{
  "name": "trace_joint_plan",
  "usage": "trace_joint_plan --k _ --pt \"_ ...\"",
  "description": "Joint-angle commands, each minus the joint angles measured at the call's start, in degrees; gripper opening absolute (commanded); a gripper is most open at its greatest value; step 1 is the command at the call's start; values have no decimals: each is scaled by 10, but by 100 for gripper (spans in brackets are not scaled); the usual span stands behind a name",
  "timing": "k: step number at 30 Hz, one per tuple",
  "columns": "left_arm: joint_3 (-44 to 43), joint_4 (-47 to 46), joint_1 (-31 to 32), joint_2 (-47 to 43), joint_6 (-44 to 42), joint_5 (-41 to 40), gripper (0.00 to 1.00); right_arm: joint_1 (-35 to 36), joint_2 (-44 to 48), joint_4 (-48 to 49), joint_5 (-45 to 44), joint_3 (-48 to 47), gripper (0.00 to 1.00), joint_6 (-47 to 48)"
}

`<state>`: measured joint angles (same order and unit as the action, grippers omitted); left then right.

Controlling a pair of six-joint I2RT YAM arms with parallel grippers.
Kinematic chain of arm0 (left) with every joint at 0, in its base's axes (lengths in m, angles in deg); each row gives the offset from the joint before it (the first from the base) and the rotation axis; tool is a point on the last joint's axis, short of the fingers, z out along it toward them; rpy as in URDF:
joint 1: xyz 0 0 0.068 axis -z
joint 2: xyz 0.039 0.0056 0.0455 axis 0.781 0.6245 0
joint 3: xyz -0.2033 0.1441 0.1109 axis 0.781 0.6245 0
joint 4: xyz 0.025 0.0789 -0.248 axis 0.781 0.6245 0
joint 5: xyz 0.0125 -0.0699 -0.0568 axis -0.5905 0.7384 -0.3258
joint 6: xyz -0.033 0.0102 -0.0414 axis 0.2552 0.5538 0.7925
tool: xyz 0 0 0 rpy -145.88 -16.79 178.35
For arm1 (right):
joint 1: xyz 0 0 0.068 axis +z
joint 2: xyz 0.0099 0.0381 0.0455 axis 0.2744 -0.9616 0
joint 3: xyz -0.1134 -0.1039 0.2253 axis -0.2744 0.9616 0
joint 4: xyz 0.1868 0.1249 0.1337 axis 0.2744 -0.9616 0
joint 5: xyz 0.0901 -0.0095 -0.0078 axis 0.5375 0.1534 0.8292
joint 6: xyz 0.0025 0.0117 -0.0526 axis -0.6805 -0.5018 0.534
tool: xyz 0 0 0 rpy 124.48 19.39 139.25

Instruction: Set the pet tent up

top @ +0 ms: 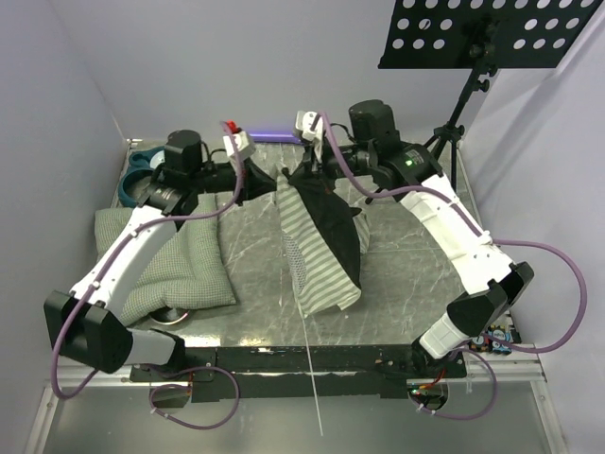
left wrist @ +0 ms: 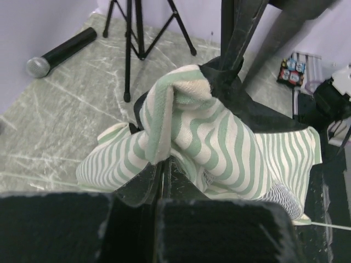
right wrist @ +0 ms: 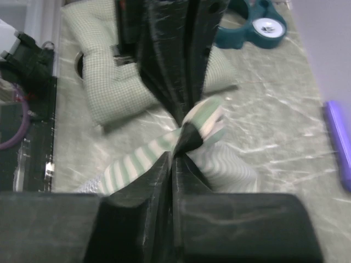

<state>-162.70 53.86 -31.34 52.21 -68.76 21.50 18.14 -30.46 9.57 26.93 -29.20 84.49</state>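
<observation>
The pet tent (top: 321, 248), green-and-white striped with black lining, hangs bunched over the middle of the table, held up by both grippers at its top edge. My left gripper (top: 271, 183) is shut on a striped fold (left wrist: 181, 109), with the fingertips (left wrist: 163, 161) pinched tight. My right gripper (top: 315, 172) pinches a black-lined corner (right wrist: 189, 134) between nearly closed jaws (right wrist: 178, 148); that view is blurred. A white mesh patch (top: 297, 255) shows on the tent's left side. A thin white pole (top: 310, 369) runs from the tent past the table's near edge.
A green-checked cushion (top: 180, 255) lies at the left under the left arm. A teal object (top: 137, 175) sits at the far left corner. A black music stand (top: 492, 33) on a tripod stands far right, with a microphone (left wrist: 60, 52) lying near it.
</observation>
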Motion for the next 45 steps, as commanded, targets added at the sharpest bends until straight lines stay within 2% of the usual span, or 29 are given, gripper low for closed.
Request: trace_joint_plan --k 1,2,3,6,8,11,15,21,24,28,29,34,37,38,40,42,45 --pt "46 -73 -39 -33 77 33 1 22 -5 69 12 -8 36 -66" --pt "48 -74 -58 -34 107 41 1 21 -11 80 4 -13 49 -83" --pt "48 -74 -73 -33 120 49 1 18 -13 85 -1 -17 56 -98" --pt "60 -78 -130 -36 142 75 1 -4 -2 112 -9 0 72 -138" --pt "82 -98 -164 -47 156 91 1 -22 12 130 -14 21 78 -163" --pt "106 -98 -218 -59 149 94 1 -45 34 146 -31 58 82 -198" --pt "107 -49 -304 -42 92 108 1 -91 67 164 -34 120 83 -242" --pt "57 153 -430 46 -119 122 1 -125 109 174 -45 228 83 -259" --pt "27 250 -471 99 -218 108 2 -137 133 186 -51 279 83 -274" --pt "-45 415 -516 174 -360 57 74 -155 153 184 -56 313 84 -288" --pt "-55 449 -525 178 -376 36 80 -160 158 184 -57 322 84 -288" --pt "-65 495 -588 153 -429 -81 99 -183 181 178 -56 350 84 -284" --pt "-75 506 -613 136 -444 -136 100 -197 189 168 -53 362 84 -272" --pt "-84 523 -619 129 -465 -132 100 -203 191 164 -51 366 84 -270" --pt "-99 582 -612 103 -567 -92 100 -218 195 154 -51 374 84 -269" --pt "-102 551 -553 63 -540 -87 100 -237 202 147 -44 388 84 -271" --pt "-137 518 -397 54 -499 -95 100 -268 226 137 -40 408 85 -282"
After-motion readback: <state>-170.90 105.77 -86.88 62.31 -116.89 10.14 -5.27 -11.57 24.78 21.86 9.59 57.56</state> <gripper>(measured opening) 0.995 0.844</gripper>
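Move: The left hand, some 30 cm above the table, still pinches the tent's striped rim; the cushion it is drawn towards lies about 33 cm to its left, 5 cm ahead. Beyond the cushion, the teal stand is roughly 42 cm left and 34 cm ahead of this hand; the steel bowl shows 33 cm left and 12 cm back. The tent's bulk hangs 7 cm to the right hand's right, level fore-and-aft, about 20 cm below it. The right hand, its fingers just starting to part at the tent's dark corner, opens wide and lets go, then sinks about 11 cm and draws some 14 cm right, tipping down and turning clockwise. Meanwhile the left hand keeps its pinch and sweeps the rim fast to the left over the cushion, nearly 40 cm in all, bowing forward and back on the way, dropping about 17 cm and turning counter-clockwise as it tips down, opening fully late in the sweep to release the rim and rising slightly at the end. ##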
